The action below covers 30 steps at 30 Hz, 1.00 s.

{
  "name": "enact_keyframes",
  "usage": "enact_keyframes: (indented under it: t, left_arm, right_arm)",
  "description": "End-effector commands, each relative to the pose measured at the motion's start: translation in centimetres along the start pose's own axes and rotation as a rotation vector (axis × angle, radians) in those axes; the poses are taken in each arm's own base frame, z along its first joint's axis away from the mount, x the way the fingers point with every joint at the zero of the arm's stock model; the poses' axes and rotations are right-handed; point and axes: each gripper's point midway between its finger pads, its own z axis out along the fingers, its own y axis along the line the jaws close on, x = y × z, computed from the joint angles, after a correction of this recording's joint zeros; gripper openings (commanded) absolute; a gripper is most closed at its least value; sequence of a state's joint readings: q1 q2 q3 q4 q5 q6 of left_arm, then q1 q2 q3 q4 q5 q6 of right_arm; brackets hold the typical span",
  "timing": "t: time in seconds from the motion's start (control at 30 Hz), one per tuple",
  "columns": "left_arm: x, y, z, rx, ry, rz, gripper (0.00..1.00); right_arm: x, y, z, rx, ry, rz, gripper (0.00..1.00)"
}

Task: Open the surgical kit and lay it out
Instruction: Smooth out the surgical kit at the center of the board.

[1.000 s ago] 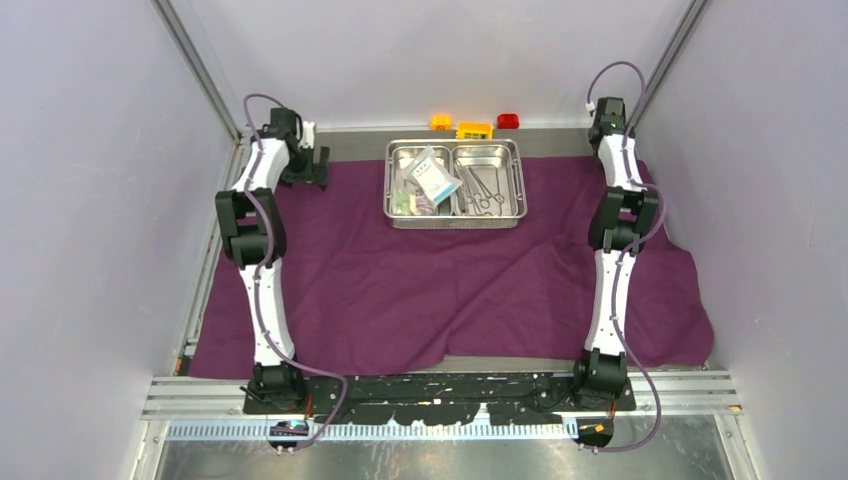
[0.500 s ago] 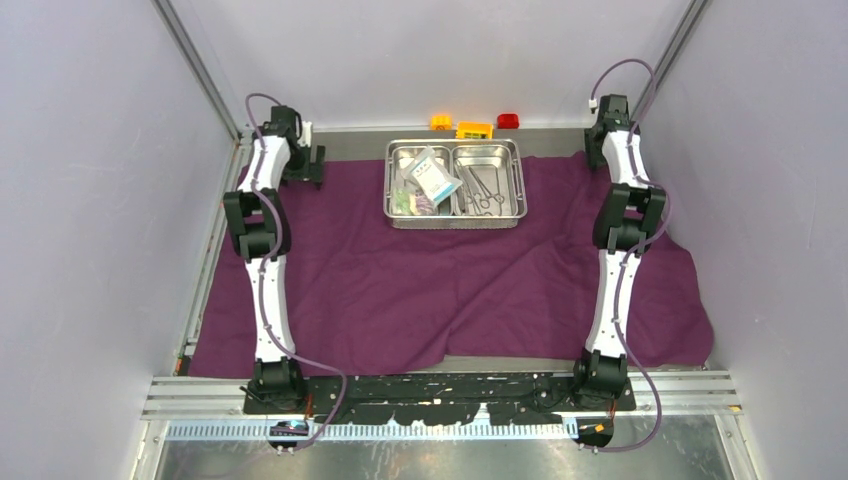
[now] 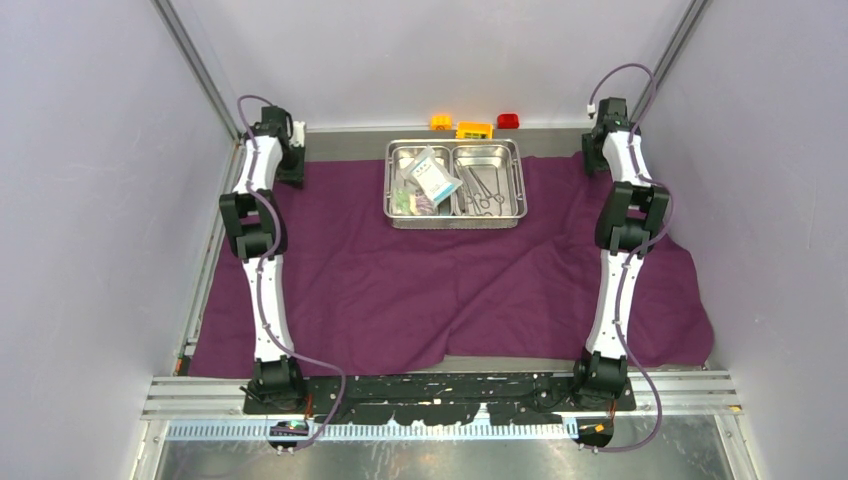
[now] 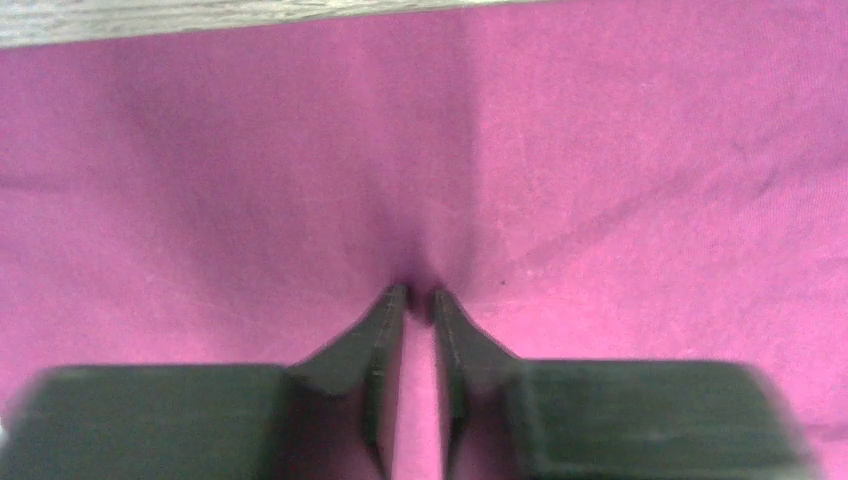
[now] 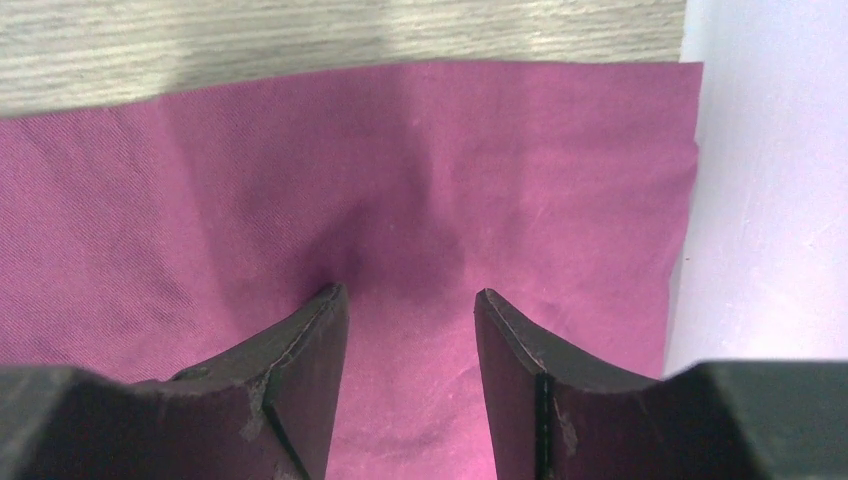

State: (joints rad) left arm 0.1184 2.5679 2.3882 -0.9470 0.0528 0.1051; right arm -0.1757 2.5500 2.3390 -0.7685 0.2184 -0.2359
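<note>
The dark-purple cloth (image 3: 400, 290) lies spread over the table. On its far middle stands the steel tray (image 3: 455, 224), with clear packets (image 3: 432, 180) in the left compartment and scissors and clamps (image 3: 482, 190) in the right. My left gripper (image 3: 290, 165) is down at the cloth's far left corner. In the left wrist view the left gripper (image 4: 420, 295) has its jaws almost together, pinching a puckered fold of cloth (image 4: 600, 150). My right gripper (image 3: 592, 160) is at the far right corner. There the right gripper (image 5: 410, 292) stands open, tips pressed onto the cloth (image 5: 200, 180).
A yellow brick (image 3: 441, 122), an orange brick (image 3: 474, 130) and a red brick (image 3: 508, 120) sit behind the tray against the back wall. Bare wooden table (image 5: 300, 40) shows beyond the cloth's far edge. The right side wall (image 5: 770, 200) is close beside the right gripper.
The left arm has reached farther toward the far left corner and its jaws have closed onto the cloth. The right arm has shifted slightly back and its jaws have widened.
</note>
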Motion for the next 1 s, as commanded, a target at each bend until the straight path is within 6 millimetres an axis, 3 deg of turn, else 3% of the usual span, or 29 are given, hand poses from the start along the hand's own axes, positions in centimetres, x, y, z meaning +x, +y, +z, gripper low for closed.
enact_keyframes:
  t: [0.0, 0.03, 0.33, 0.77, 0.97]
  left_arm:
    - [3.4, 1.8, 2.1, -0.032, 0.118, 0.023, 0.05]
    - [3.3, 1.8, 2.1, -0.034, 0.115, 0.026, 0.0]
    - [2.6, 4.2, 1.8, -0.118, 0.101, 0.03, 0.0]
    - [2.2, 9.1, 1.5, -0.284, 0.101, 0.091, 0.0]
    - [1.6, 9.5, 1.7, -0.29, 0.079, 0.101, 0.0]
  right_arm:
    - [-2.9, -0.9, -4.1, 0.003, -0.087, 0.031, 0.54]
    - [-2.8, -1.0, -4.1, 0.005, -0.085, 0.031, 0.54]
    - [-3.2, -1.7, -5.1, 0.025, -0.097, 0.02, 0.54]
    - [-2.7, -2.8, -4.4, 0.065, -0.069, 0.024, 0.55]
    - [-2.0, -2.4, -4.0, 0.052, -0.046, 0.017, 0.55]
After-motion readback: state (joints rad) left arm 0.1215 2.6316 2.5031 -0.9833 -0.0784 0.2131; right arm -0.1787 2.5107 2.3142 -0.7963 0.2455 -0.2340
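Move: The kit's purple cloth lies right at the left fingertips, gripped at its far side; its far-left corner is about 12 cm to the left and 6 cm ahead, while the metal tray sits level, some 43 cm to the right. From the right hand, that patch of cloth at the left fingers lies roughly 80 cm to the left and 2 cm back. Left fingers finish closing on the cloth, then drag it about 3 cm left, rolling some 10 degrees. ##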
